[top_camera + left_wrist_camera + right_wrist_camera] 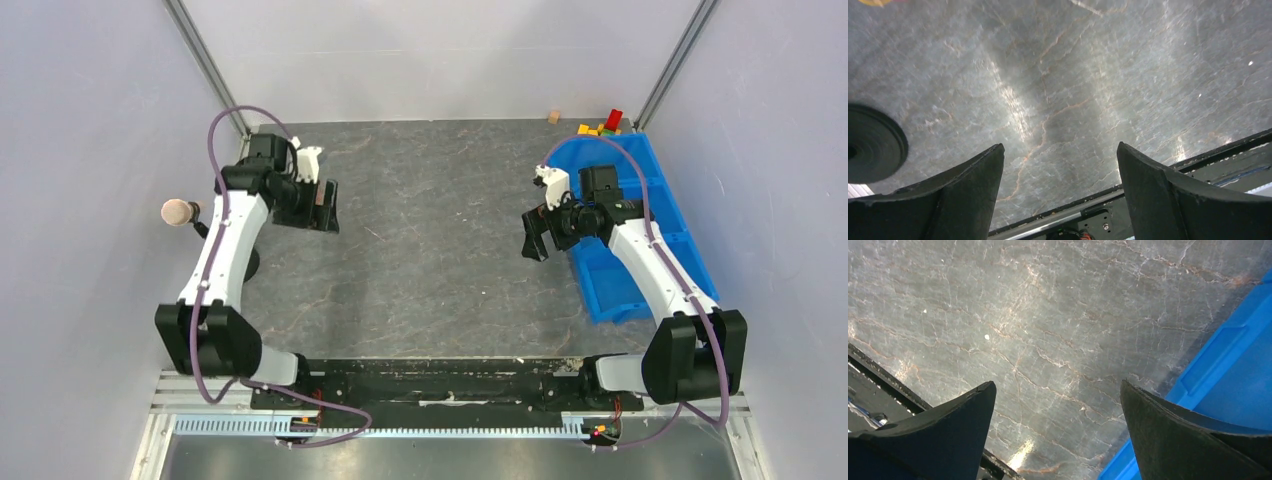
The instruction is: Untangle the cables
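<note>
No thin red, orange or pale yellow cables show on the table in any view. My left gripper (326, 207) hangs open and empty over the left part of the grey marbled table (430, 230). In the left wrist view the left gripper (1059, 146) has only bare table between its black fingers. My right gripper (535, 235) hangs open and empty at the right, just left of the blue bin. In the right wrist view the right gripper (1055, 383) also has only bare table between its fingers.
A blue bin (640, 290) stands along the right edge and also shows in the right wrist view (1233, 360). Small coloured blocks (605, 124) and a wooden block (553, 117) lie at the back right. A microphone (178, 212) stands at the left, with its round black base (870, 142).
</note>
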Action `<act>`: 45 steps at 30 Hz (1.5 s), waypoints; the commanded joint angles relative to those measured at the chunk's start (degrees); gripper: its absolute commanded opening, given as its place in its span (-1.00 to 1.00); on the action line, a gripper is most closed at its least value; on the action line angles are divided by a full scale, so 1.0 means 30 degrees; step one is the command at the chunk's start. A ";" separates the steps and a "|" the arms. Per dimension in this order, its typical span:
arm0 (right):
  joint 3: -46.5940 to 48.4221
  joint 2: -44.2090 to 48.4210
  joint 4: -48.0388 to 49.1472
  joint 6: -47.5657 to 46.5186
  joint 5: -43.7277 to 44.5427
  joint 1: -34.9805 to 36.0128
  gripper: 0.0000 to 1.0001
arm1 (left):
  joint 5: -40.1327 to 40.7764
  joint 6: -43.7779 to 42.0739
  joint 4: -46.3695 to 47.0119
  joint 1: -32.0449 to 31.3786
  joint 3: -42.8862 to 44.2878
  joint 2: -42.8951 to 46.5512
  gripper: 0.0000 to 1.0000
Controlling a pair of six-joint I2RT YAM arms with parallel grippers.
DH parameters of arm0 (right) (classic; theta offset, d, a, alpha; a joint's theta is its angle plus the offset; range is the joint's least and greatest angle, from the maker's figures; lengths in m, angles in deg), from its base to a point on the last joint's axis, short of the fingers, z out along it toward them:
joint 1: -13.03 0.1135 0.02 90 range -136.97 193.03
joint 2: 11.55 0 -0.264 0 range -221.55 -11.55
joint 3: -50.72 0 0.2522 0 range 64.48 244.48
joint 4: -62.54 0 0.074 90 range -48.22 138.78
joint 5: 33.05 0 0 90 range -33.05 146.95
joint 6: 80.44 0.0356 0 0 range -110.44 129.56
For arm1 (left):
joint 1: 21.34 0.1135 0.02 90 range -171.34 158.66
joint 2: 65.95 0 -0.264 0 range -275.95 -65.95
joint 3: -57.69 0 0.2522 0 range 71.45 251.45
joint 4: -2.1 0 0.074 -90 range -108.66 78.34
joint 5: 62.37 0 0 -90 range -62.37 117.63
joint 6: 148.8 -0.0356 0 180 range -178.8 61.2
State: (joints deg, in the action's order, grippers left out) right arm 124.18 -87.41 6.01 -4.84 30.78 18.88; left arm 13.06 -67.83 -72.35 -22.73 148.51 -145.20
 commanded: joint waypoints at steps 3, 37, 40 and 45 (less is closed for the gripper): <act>0.0900 0.0135 0.1851 0.1068 -0.0204 0.0115 0.95 | -0.0125 -0.0722 -0.0995 -0.0122 0.7799 -0.5006 0.79; 0.1414 -0.0915 0.2404 0.1794 -0.1530 0.0401 0.96 | -0.0497 0.0195 0.0540 0.2449 1.3146 -1.6799 -0.40; 0.1850 -0.0964 0.2391 0.1948 -0.2208 0.0395 0.95 | -0.2141 -0.0842 0.0858 0.1662 1.1116 -1.4420 -0.91; 0.2720 -0.2008 0.2565 0.2690 -0.3857 0.0435 0.95 | -0.3968 -0.3276 0.2111 -0.0854 0.5697 -0.8968 -0.96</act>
State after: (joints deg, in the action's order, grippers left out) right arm 128.49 -91.21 11.94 0.94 24.57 19.91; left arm 10.00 -70.30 -68.50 -19.21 173.06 -186.75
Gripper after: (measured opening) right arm 0.979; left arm 0.042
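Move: Ahead and to the left of the left hand, the cable bundle lies about 17 cm farther out, 8 cm left and 15 cm below; most of it is hidden under the gripper. The black disc stands roughly level with this hand, some 19 cm to its left and 17 cm below. From the right hand, the bundle is about 17 cm ahead, 57 cm left and 10 cm below. Swinging forward about 22 cm, first rising some 6 cm, the left hand then sinks about 20 cm while curving left and back onto the cable bundle. Its fingers shut low down, pinching a few strands, as it sweeps right, then draws back and slightly up with them. The open right hand drifts about 5 cm forward, left and up. ##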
